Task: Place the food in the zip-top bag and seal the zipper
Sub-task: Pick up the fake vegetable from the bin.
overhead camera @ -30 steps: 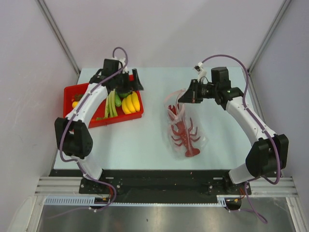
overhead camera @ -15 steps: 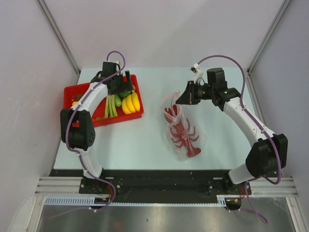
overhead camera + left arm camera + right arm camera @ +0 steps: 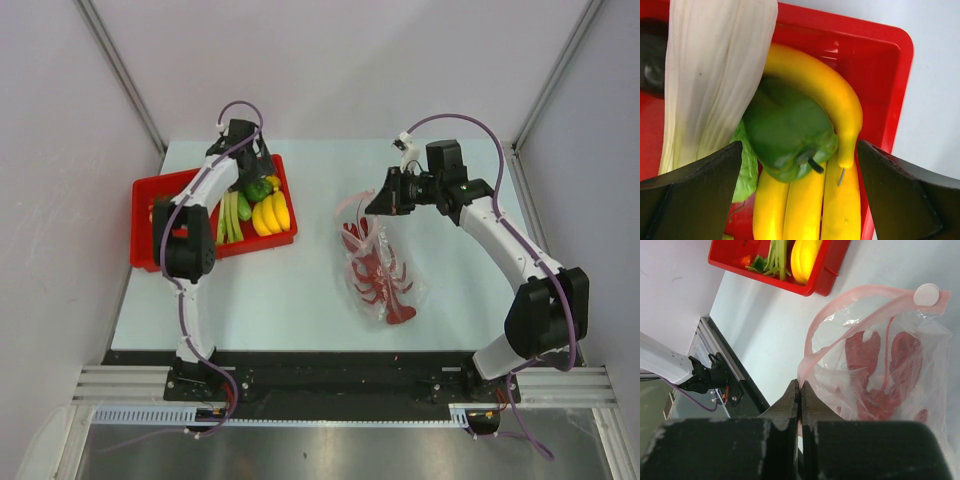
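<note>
The clear zip-top bag (image 3: pixel 385 275) lies mid-table with the red lobster (image 3: pixel 383 280) inside it. My right gripper (image 3: pixel 374 205) is shut on the bag's mouth edge and holds it lifted open. In the right wrist view its jaws (image 3: pixel 800 389) pinch the plastic just under the pink zipper (image 3: pixel 850 299), which loops up to a white slider (image 3: pixel 928 293). My left gripper (image 3: pixel 256 170) hangs open over the red tray (image 3: pixel 143 225). Its fingers (image 3: pixel 690 192) straddle the green bell pepper (image 3: pixel 785 130) and yellow bananas (image 3: pixel 805 202) without touching them. The white-green leek (image 3: pixel 715 75) lies beside them.
The red tray (image 3: pixel 887 65) sits at the table's back left, its rim close to my left gripper's right finger. More small food lies at the tray's left end (image 3: pixel 157 212). Grey walls close in the table on three sides.
My left arm has folded, and its gripper has moved down toward the tray, over the pepper and bananas. My right gripper has stayed in place, still pinching the bag's mouth.
</note>
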`<action>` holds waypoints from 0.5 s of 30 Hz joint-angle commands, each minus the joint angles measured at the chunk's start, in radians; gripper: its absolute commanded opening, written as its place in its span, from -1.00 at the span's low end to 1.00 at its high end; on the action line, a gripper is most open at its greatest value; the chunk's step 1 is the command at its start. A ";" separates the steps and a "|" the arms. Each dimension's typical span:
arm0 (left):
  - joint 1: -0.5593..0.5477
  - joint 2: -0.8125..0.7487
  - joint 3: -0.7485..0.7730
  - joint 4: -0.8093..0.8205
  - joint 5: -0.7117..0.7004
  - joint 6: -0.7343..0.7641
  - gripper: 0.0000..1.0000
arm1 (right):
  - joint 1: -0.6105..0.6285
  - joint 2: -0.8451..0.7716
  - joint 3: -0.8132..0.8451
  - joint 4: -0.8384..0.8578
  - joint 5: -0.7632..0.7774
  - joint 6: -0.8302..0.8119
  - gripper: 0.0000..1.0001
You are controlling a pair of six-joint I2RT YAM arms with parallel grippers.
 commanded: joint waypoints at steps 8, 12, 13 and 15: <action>-0.010 0.133 0.118 -0.053 -0.080 -0.059 0.98 | -0.007 0.012 0.054 0.004 -0.004 -0.016 -1.00; -0.010 0.100 0.110 -0.061 -0.037 -0.027 0.60 | -0.001 0.006 0.057 -0.008 -0.007 -0.025 -1.00; -0.008 0.059 0.109 -0.065 -0.016 -0.019 0.48 | 0.002 0.000 0.056 -0.008 -0.012 -0.028 -1.00; -0.010 -0.003 0.071 -0.047 0.004 -0.012 0.24 | 0.008 -0.003 0.056 -0.011 -0.018 -0.036 -1.00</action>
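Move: The green pepper, the fake vegetable aimed at, lies almost straight under the left hand's open fingers, about 5 cm down and 1 cm ahead. The celery lies some 6 cm to the left and 2 cm back; the bananas are 5 cm back and 3 cm right; the curved yellow squash hugs the pepper, about 3 cm ahead and 3 cm right. From the right hand the pepper is roughly 24 cm left, 7 cm ahead and 17 cm below. The left hand sinks about 5 cm to straddle the green pepper, then partly closes its fingers against its sides. ##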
